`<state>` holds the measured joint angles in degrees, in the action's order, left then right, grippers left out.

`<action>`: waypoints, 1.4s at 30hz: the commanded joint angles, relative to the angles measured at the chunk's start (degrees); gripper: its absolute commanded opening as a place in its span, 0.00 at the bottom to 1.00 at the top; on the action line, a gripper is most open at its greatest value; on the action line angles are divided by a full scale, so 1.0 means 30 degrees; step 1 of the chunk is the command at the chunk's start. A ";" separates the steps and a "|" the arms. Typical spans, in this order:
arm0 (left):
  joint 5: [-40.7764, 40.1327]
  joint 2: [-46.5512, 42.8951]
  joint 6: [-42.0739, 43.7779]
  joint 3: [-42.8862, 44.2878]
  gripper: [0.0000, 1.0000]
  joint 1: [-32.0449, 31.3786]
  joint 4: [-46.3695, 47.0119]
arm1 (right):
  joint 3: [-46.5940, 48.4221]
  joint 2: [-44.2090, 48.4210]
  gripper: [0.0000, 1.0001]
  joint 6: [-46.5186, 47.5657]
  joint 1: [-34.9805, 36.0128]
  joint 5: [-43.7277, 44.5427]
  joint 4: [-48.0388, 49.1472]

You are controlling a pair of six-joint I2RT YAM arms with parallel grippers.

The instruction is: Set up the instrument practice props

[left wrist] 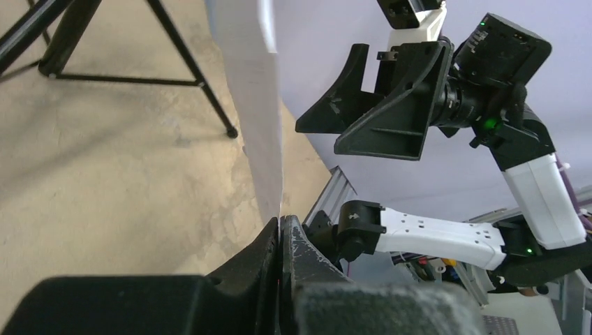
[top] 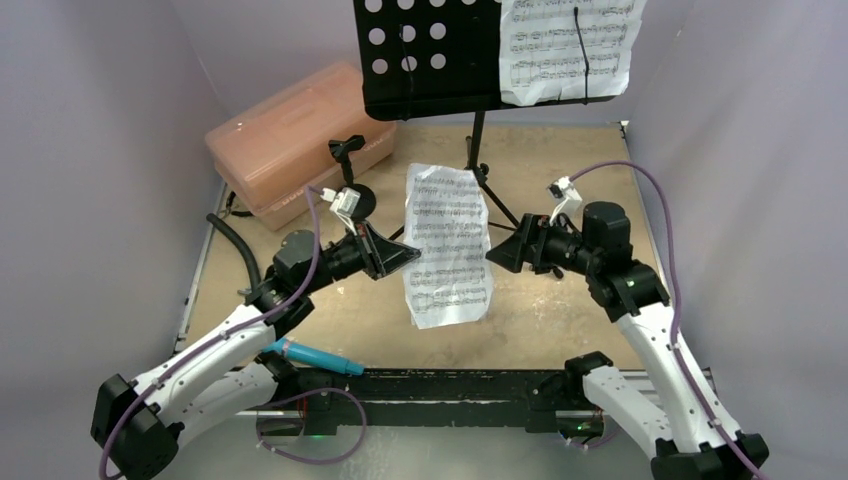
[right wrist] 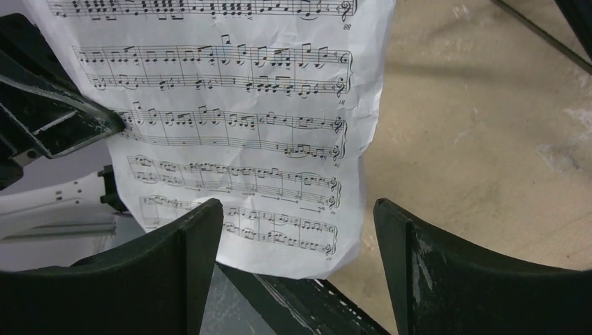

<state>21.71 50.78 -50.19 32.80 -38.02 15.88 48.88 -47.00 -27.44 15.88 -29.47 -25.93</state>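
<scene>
A black tripod music stand [top: 430, 50] stands at the back, with one sheet-music page [top: 565, 45] on the right of its perforated desk. A second page [top: 447, 245] hangs upright in mid-air, and my left gripper [top: 414, 258] is shut on its left edge. The left wrist view has this page [left wrist: 255, 105] edge-on, pinched at the left gripper's [left wrist: 281, 222] tips. My right gripper [top: 495, 256] stands open just off the page's right edge, touching nothing. Its wrist view faces the printed page [right wrist: 237, 125] beyond the spread right gripper [right wrist: 299, 216]. A small mic stand [top: 350, 190] sits back left. The cyan microphone [top: 320, 357] lies near my left arm.
A pink translucent box [top: 295, 140] sits at the back left, against the wall. The music stand's tripod legs [left wrist: 139, 70] spread over the table behind the hanging page. A black rail [top: 450, 385] runs along the near edge between the arm bases.
</scene>
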 commanded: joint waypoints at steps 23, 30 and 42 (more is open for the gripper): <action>0.1268 -0.3059 0.2476 0.1953 0.00 -0.0100 0.1100 | 0.1534 0.1778 0.86 -0.1665 0.0098 -0.2351 0.3354; 0.2250 -0.3384 0.1925 0.1873 0.00 -0.0074 0.2888 | 0.1548 0.1204 0.85 -0.2552 0.0112 -0.3823 0.5472; 0.3021 -0.2993 0.0527 0.1098 0.00 -0.0076 0.5169 | 0.1987 -0.0106 0.81 -0.4290 0.0102 -0.7667 1.0046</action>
<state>29.47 41.50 -46.63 37.21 -38.02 26.61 53.23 -46.83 -37.74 15.88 -45.91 -4.89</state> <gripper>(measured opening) 0.003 0.819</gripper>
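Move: The left hand has a sheet of music pinched by its left edge. The music stand's desk is about 24 cm ahead, 11 cm right and 20 cm up; the sheet already on it is 12 cm farther right, and the microphone stand some 25 cm ahead, 15 cm left, 17 cm down. From the open right hand, the held sheet's middle is about 8 cm left and 1 cm ahead, level with it, its free edge almost at the fingertips. Keeping its pinch on the sheet's left edge, the left hand lifts about 12 cm, easing back 5 cm and tipping its fingers up some 25 degrees. The right hand climbs alongside by roughly 11 cm, its fingers staying wide open, then works a few centimetres left and slightly back, swinging counter-clockwise and tipping up, so that its jaws come around the sheet's free right edge. ##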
